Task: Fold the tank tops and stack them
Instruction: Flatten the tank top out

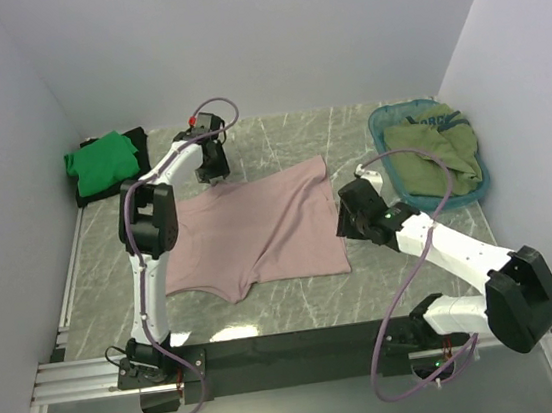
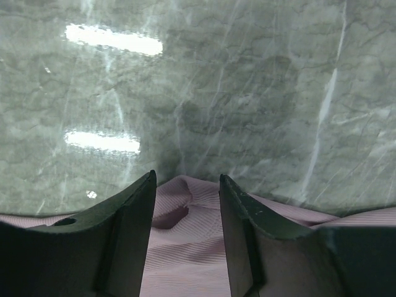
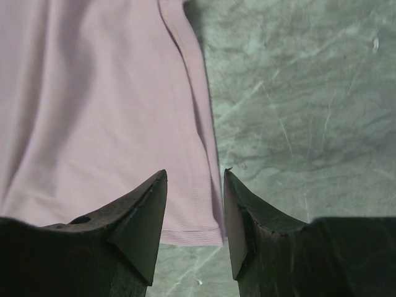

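Note:
A dusty pink tank top [image 1: 259,234] lies spread flat on the marble table. My left gripper [image 1: 213,169] is down at its far left corner. In the left wrist view its jaws stand open astride a puckered ridge of pink cloth [image 2: 185,247], the gripper [image 2: 185,179] reaching just to the cloth's edge. My right gripper [image 1: 348,220] is at the top's right edge, open, hovering with the hem corner [image 3: 192,216] still below its fingers [image 3: 142,216]. A bright green tank top [image 1: 101,162] lies folded on a black one [image 1: 137,138] at the far left. An olive one [image 1: 436,152] sits in the basket.
The teal oval basket [image 1: 381,138] stands at the far right, close behind my right arm. White walls close in the table on the left, back and right. A black bar [image 1: 274,353] with the arm bases runs along the near edge.

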Controlling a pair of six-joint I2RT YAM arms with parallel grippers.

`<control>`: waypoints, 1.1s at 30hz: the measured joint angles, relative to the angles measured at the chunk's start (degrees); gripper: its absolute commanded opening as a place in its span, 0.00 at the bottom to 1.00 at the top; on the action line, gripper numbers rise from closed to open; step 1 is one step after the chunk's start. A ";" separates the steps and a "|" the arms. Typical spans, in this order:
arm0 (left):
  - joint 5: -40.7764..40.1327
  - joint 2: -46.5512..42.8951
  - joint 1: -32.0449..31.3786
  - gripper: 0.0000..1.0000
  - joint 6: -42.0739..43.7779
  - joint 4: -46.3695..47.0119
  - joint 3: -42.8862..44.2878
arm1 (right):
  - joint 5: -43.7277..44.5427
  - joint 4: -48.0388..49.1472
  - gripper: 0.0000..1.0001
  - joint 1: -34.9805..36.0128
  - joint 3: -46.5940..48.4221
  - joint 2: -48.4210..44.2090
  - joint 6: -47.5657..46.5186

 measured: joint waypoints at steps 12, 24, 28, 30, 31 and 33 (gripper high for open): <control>2.97 0.61 0.20 0.37 0.85 3.50 -1.40 | -1.49 1.70 0.48 0.02 -3.50 2.23 1.18; 4.72 0.63 0.83 0.01 0.35 3.76 -1.40 | -3.21 2.36 0.48 2.45 -9.64 -0.02 3.63; 4.85 0.63 0.85 0.01 0.33 4.02 -1.40 | -3.76 2.58 0.48 2.95 -11.58 -0.35 4.79; 4.83 0.63 0.85 0.01 0.28 4.04 -1.40 | -4.02 2.67 0.48 3.45 -11.85 -0.35 5.29; 4.83 0.63 0.94 0.01 0.20 4.04 -1.40 | -4.15 2.71 0.48 3.65 -11.85 -0.35 5.51; 4.85 0.63 0.94 0.01 0.17 4.11 -1.40 | -4.22 3.02 0.48 4.22 -11.85 -0.35 5.92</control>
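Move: The tank top's far edge, a puckered bit of it, lies between the left hand's open fingers, about 2 cm below and 1 cm back; the stack of folded tops is some 28 cm to the left and 7 cm farther out. The tank top's near right corner lies about 8 cm back, 1 cm right and 7 cm below the right hand. The basket stands some 19 cm ahead and 23 cm right of that hand. The puckered far edge of the tank top is taken by the left hand, which settles about 1 cm down and to the right, then shuts its fully clear fingers on the cloth and holds there. Meanwhile the right hand, fingers staying half open, sinks and draws back about 6 cm each way towards the near right corner, tipping some 10 degrees steeper; its contact with the cloth can't be seen. ##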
